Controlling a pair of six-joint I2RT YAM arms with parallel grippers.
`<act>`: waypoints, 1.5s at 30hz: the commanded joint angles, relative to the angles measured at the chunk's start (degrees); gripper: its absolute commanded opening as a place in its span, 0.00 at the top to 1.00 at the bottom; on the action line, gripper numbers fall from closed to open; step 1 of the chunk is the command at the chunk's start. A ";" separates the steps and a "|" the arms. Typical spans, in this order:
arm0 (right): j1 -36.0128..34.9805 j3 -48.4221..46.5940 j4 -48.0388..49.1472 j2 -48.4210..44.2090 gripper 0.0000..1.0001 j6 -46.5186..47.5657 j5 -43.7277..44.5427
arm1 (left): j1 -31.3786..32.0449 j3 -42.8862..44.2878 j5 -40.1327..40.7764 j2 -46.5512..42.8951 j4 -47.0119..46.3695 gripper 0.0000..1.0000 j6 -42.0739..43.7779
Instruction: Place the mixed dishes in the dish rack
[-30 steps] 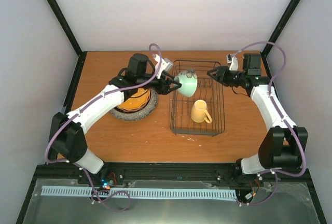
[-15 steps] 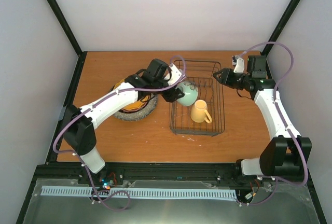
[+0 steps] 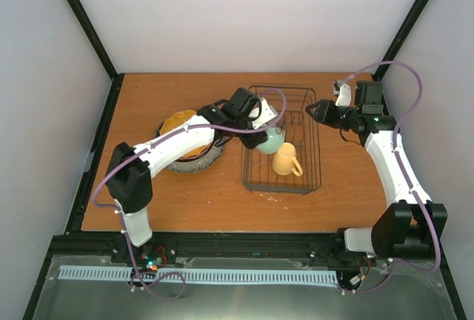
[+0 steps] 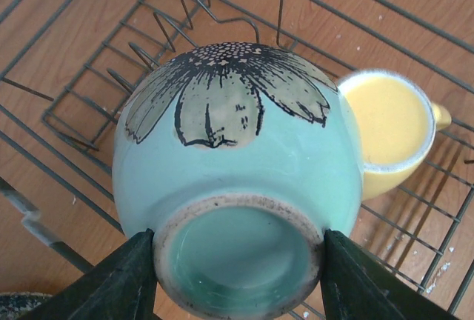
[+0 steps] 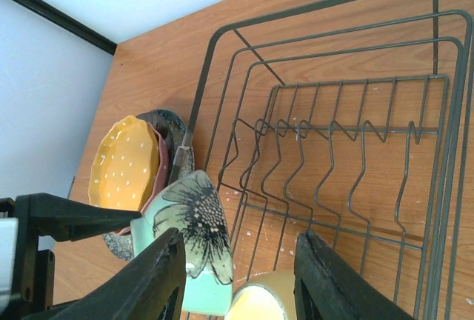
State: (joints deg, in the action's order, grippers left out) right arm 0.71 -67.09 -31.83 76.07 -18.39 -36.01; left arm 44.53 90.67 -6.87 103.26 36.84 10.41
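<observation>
My left gripper (image 3: 261,137) is shut on the foot ring of the pale green bowl (image 3: 271,139), which bears a black flower print. It holds the bowl upside-down over the left side of the black wire dish rack (image 3: 317,151). In the left wrist view the bowl (image 4: 237,157) fills the middle between my fingers (image 4: 118,283). The yellow mug (image 3: 286,160) lies in the rack just right of the bowl, also showing in the left wrist view (image 4: 392,131). My right gripper (image 3: 311,107) is open and empty over the rack's far right edge. The orange white-dotted plate (image 3: 179,124) lies on the stack at left.
The plate stack, with the grey speckled plate (image 3: 194,161) at the bottom, sits left of the rack on the wooden table (image 3: 185,201). The rack's upright wire tines (image 5: 333,157) fill its far half. Black frame posts stand at the table's back corners.
My left arm has lowered the green bowl over the left side of the rack, next to the mug. My right gripper has drawn back slightly to the right.
</observation>
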 commanded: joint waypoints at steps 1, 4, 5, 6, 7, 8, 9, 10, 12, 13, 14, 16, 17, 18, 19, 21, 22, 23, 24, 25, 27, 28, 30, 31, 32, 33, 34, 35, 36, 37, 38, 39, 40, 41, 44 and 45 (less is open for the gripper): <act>0.60 0.73 -1.13 -2.30 0.60 1.16 0.85 | 1.34 3.98 3.40 -0.64 1.09 0.99 1.82; 0.70 1.12 -1.30 -2.46 0.60 1.31 0.77 | 1.34 3.86 5.30 -1.38 1.97 0.99 2.02; 0.70 1.26 -1.22 -2.50 0.60 1.33 0.58 | 1.29 3.69 5.79 -1.62 2.19 1.00 2.10; 0.68 1.34 -1.29 -2.44 0.60 1.38 0.47 | 1.40 3.64 6.27 -1.83 2.51 0.99 2.15; 0.69 1.41 -1.31 -2.43 0.60 1.36 0.35 | 1.36 3.51 6.81 -2.03 2.73 0.99 2.27; 0.70 1.51 -1.18 -2.37 0.60 1.31 0.06 | 1.38 3.40 7.32 -2.09 2.88 0.99 2.37; 0.70 1.57 -1.15 -2.41 0.60 1.29 -0.09 | 1.40 3.33 7.72 -2.06 3.05 0.99 2.43; 0.70 1.48 -1.17 -2.41 0.60 1.32 -0.11 | 1.53 3.29 8.06 -1.94 3.06 0.99 2.49; 0.70 1.45 -1.30 -2.34 0.60 1.41 -0.43 | 2.09 3.33 8.89 -1.41 3.16 0.99 2.73; 0.70 1.36 -1.52 -2.41 0.60 1.57 -0.46 | 2.66 3.36 9.31 -0.95 3.22 0.99 3.03; 0.70 1.35 -1.70 -2.45 0.60 1.75 -0.46 | 3.15 3.41 9.79 -0.50 3.31 0.99 3.20; 0.70 1.35 -2.07 -2.62 0.60 2.14 -0.40 | 4.21 3.66 10.28 0.68 3.69 0.99 3.42; 0.70 1.27 -2.35 -2.65 0.60 2.24 -0.38 | 4.69 3.71 10.45 1.24 3.82 0.99 3.49; 0.70 1.26 -2.59 -2.72 0.60 2.37 -0.38 | 5.14 3.84 10.60 1.77 3.96 0.99 3.58; 0.70 1.26 -2.78 -2.83 0.60 2.51 -0.38 | 5.53 3.93 10.72 2.23 4.16 0.99 3.64; 0.70 1.23 -3.11 -3.02 0.60 2.78 -0.27 | 6.04 3.98 10.66 2.83 4.45 0.99 3.62; 0.65 1.30 -3.23 -3.08 0.60 2.83 -0.29 | 6.23 3.92 10.62 2.96 4.62 0.99 3.64; 0.69 1.42 -3.19 -3.21 0.60 2.84 -0.31 | 6.45 3.86 10.57 3.06 4.77 1.00 3.60; 0.63 1.51 -3.15 -3.23 0.60 2.77 -0.29 | 6.67 3.81 10.64 3.07 4.90 0.99 3.56; 0.69 1.61 -3.22 -3.21 0.60 2.83 -0.45 | 6.78 3.74 10.59 3.08 5.15 0.99 3.49; 0.65 1.72 -3.18 -3.21 0.60 2.77 -0.87 | 7.03 3.60 10.46 3.02 5.62 0.99 3.34; 0.65 1.80 -3.16 -3.26 0.60 2.79 -1.03 | 7.10 3.36 10.29 2.92 5.79 0.99 3.31; 0.70 1.85 -3.16 -3.14 0.60 2.82 -1.33 | 7.35 2.84 9.94 2.91 6.19 0.99 3.30; 0.70 1.95 -3.16 -3.17 0.60 2.78 -1.47 | 7.63 2.46 9.81 3.04 6.34 0.99 3.31; 0.68 2.03 -3.19 -3.21 0.60 2.85 -1.58 | 7.78 2.10 9.67 3.12 6.39 0.99 3.33; 0.69 2.05 -3.22 -3.26 0.60 2.84 -1.68 | 8.03 1.73 9.46 3.43 6.49 0.99 3.31; 0.70 2.09 -3.23 -3.21 0.60 2.84 -1.77 | 8.23 1.36 9.31 3.79 6.49 0.99 3.30; 0.67 2.11 -3.23 -3.23 0.60 2.90 -1.90 | 8.42 0.94 9.08 4.28 6.49 1.00 3.29; 0.69 2.08 -3.34 -3.19 0.60 2.94 -1.93 | 8.65 0.62 8.89 4.81 6.53 0.99 3.26; 0.68 2.05 -3.43 -3.22 0.60 2.93 -2.01 | 8.90 0.39 8.67 5.39 6.66 0.99 3.21; 0.69 2.10 -3.48 -3.28 0.60 2.98 -2.01 | 9.17 0.18 8.62 6.04 6.69 0.99 3.20; 0.64 2.02 -3.60 -3.34 0.60 3.05 -1.92 | 9.43 0.08 8.63 6.52 6.67 0.99 3.16; 0.65 2.08 -3.66 -3.45 0.60 3.09 -1.81 | 9.63 0.04 8.52 7.03 6.71 0.99 3.14; 0.63 2.08 -3.82 -3.54 0.60 3.19 -1.79 | 9.73 0.03 8.51 7.51 6.75 0.99 3.08; 0.65 2.14 -4.09 -3.73 0.60 3.26 -1.78 | 10.00 -0.22 8.94 8.53 6.75 0.99 3.19; 0.69 2.21 -4.12 -3.78 0.60 3.34 -1.78 | 10.04 -0.31 9.16 8.81 6.71 0.99 3.20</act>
State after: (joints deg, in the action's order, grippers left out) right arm 0.78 -65.43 -35.03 74.11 -15.88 -37.12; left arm 53.32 90.08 2.46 111.18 43.97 13.04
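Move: The mint bowl, held foot-up in the left fingers, is headed for the front-left corner of the rack floor, about 5 cm back, 2 cm right and 13 cm below the left hand. The yellow mug stands beside that place, some 8 cm right of the hand, 1 cm back and 14 cm below. The plate stack lies 21 cm left, 4 cm ahead, 15 cm below. From the idle right hand, that corner is roughly 19 cm left, 8 cm back and 20 cm below. The mint bowl stays pinched at its foot while the left hand lowers it by about 8 cm towards the rack's front-left corner, easing slightly left at first, then coming back some 5 cm and a little right again. The wrist turns nearly 20 degrees, bringing the fingers closer to straight down, and the bowl's side comes in against the yellow mug. ##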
